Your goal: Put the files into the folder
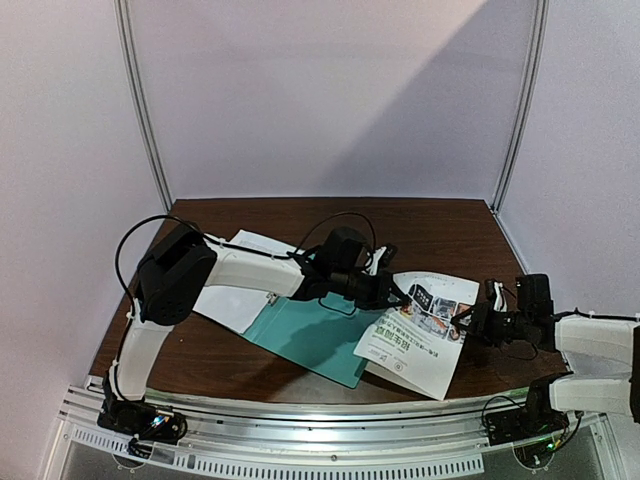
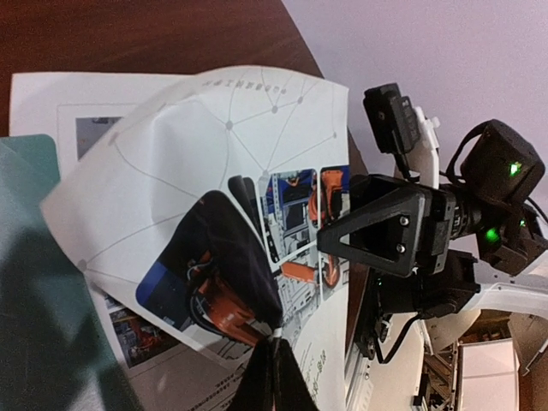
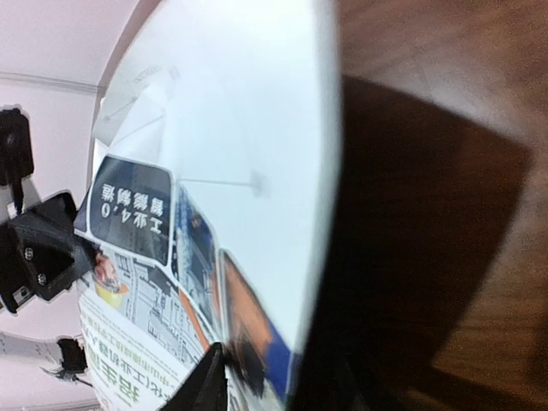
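Note:
The teal folder lies open on the table, with its edge at the left of the left wrist view. A colour-photo sheet rests to its right, bowed upward. My left gripper is shut on that sheet's left edge, toward the far end. My right gripper is at the sheet's right edge. One finger lies on the printed face and the other is hidden under the paper. A second white sheet lies flat beneath the left arm.
The brown table ends in a metal rail at the near edge. Pale booth walls close in the back and sides. The right arm's black wrist is close behind the curled sheet.

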Tool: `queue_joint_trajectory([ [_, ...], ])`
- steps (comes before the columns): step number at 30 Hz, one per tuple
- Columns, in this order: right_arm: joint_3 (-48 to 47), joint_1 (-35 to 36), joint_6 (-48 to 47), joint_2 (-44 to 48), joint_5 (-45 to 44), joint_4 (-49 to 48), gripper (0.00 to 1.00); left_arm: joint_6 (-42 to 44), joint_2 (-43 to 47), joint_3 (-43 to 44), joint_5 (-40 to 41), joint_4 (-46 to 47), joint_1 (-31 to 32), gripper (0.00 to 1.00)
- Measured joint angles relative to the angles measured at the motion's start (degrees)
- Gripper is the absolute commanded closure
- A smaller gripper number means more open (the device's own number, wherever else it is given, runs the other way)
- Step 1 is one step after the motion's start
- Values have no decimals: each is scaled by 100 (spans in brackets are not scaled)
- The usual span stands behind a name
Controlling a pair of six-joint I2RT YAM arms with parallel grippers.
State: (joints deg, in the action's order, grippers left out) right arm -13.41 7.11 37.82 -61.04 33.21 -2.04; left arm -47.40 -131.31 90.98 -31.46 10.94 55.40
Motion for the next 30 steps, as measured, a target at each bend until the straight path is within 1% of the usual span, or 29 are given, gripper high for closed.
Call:
queue_joint_trajectory([
  [3, -2, 0, 20, -28, 96, -162, 85, -31, 0, -33, -35, 92, -2, 99],
  [4, -4, 0, 24, -31, 122, -199, 90, -44, 0, -39, -48, 120, 0, 97],
  [6, -26, 0, 22, -33, 155, -236, 99, -52, 0, -44, -61, 142, 0, 88],
  [8, -101, 0, 15, -33, 164, -201, 100, -42, 2, -44, -61, 173, 0, 74],
  [10, -245, 0, -55, -24, 136, -87, 100, 42, 15, -48, -13, 160, 0, 58],
  [14, -793, 0, -264, 188, -166, 522, 100, 282, 195, -111, 280, -26, 0, 31],
  [15, -940, 0, -337, 278, -249, 680, 100, 372, 286, -142, 400, -107, 0, 22],
  [16, -1106, 0, -396, 385, -339, 848, 100, 461, 407, -168, 509, -192, 0, 17],
  [18, -1436, 0, -531, 625, -514, 1119, 100, 654, 640, -201, 713, -326, 0, 9],
  [19, -1552, 0, -584, 713, -560, 1196, 100, 758, 750, -216, 785, -358, 0, 3],
  [20, -1683, -2, -640, 807, -595, 1270, 100, 848, 909, -236, 898, -400, 0, 1],
  [24, -2076, -2, -839, 992, -560, 1432, 100, 1228, 1421, -400, 1248, -444, -37, 1],
  [30, -2297, 0, -944, 973, 0, 1373, 100, 1613, 1980, -1093, 1266, -229, -260, 1],
])
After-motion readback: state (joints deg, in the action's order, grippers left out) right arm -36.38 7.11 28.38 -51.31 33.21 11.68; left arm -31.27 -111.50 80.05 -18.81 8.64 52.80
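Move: The right hand's half-open fingers straddle the leaflet's right edge; the leaflet's middle is some 9 cm to their left, about 3 cm back and 3 cm lower. The folder's bare panel lies roughly 29 cm to the left, 1 cm back and 6 cm down, its clip about 40 cm left and 5 cm ahead. For the left hand, already pinching the leaflet nearer its left side, that middle is 3 cm right, 7 cm back and slightly below. The right hand shuts its fingers on the leaflet's right edge and then, keeping the pinch, lifts it about 17 cm up and some 5 cm forward, gathering speed after a slow start while its fingertips tip upward some 25 degrees. Once the right fingers are shut, the left hand opens wide, lets go of the leaflet and backs away up about 10 cm and 6 cm to the left, drifting a little forward and rolling, clear of the sheet. ##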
